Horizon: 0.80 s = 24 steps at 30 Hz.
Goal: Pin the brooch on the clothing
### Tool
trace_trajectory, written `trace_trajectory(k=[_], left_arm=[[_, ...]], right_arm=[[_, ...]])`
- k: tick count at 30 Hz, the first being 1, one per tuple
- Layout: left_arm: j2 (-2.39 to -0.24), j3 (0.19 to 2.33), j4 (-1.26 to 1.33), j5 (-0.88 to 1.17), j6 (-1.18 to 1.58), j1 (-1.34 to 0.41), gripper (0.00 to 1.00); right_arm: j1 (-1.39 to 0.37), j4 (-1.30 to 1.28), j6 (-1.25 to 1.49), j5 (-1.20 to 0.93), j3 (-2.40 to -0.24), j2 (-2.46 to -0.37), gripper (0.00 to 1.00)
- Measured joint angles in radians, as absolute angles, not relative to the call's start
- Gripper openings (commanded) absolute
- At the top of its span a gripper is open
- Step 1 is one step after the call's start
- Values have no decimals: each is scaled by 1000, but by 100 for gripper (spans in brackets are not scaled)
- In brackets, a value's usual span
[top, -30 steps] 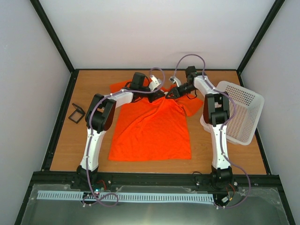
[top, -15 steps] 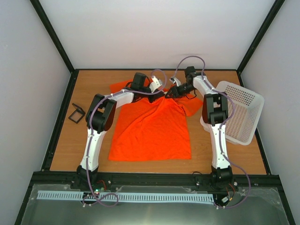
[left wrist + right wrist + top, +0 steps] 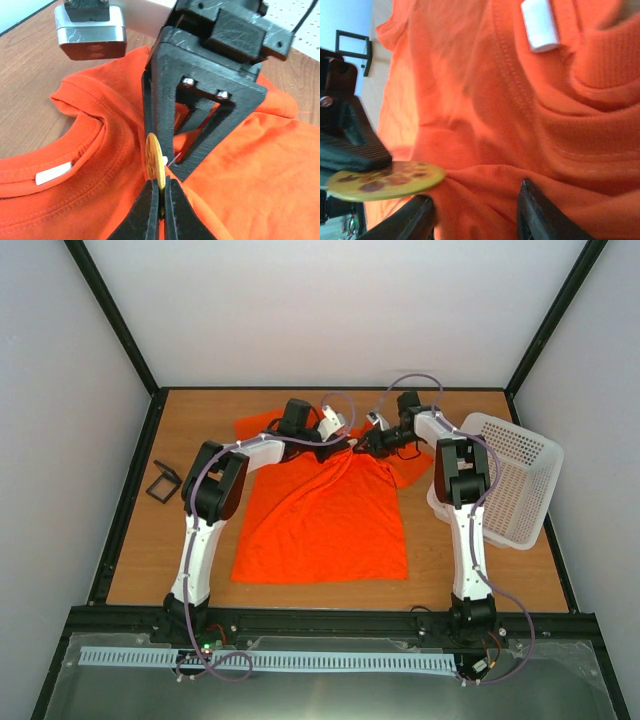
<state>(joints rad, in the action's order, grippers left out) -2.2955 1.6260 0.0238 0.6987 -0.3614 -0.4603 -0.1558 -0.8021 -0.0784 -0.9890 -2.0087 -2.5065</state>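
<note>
The orange T-shirt [image 3: 325, 515] lies flat on the table, its neck at the far side. My left gripper [image 3: 161, 202] is shut on the lower edge of the golden brooch [image 3: 155, 159], holding it on edge against a raised fold just below the collar [image 3: 75, 145]. A thin pin shows behind the disc. My right gripper [image 3: 477, 215] faces it, its fingers [image 3: 535, 215] part open astride a thick fold of the shirt [image 3: 485, 185] beside the brooch [image 3: 385, 180]. In the top view both grippers meet at the neck, the left [image 3: 345, 445] and the right [image 3: 366, 443].
A small black square box [image 3: 163, 482] lies at the table's left. A white perforated basket [image 3: 510, 480] stands tilted at the right edge, close to the right arm. A white neck label [image 3: 52, 172] shows inside the collar.
The right wrist has shifted slightly to the right and the fabric by the neck has drawn into a tighter ridge. The left gripper still holds the brooch in the same place.
</note>
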Motion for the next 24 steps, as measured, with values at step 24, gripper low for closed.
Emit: trace_trajectory(k=[24], left_arm=[[-2359, 1706, -19, 1040, -131, -426, 1]], right_arm=[[-94, -569, -364, -965, -1711, -2265, 67]])
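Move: The brooch is already pinched upright in the left fingers, its middle about 2 cm right, 1 cm ahead and 1 cm below that hand. From the right hand it lies about 3 cm left, 1 cm back and 2 cm up. The raised shirt fold is about 1 cm back, 1 cm left and 1 cm below the right hand; the white collar label is some 5 cm ahead, 5 cm left and 4 cm lower. Up and to the right, after a slight dip, the right hand draws away from the brooch by about 4 cm each way, its part-open fingers spreading clearly wider as the wrist rolls some 25 degrees. The left hand keeps its pinch on the brooch, easing back about 2.5 cm, rising roughly 3 cm and sinking halfway again while it rolls and its fingertips tilt up. ##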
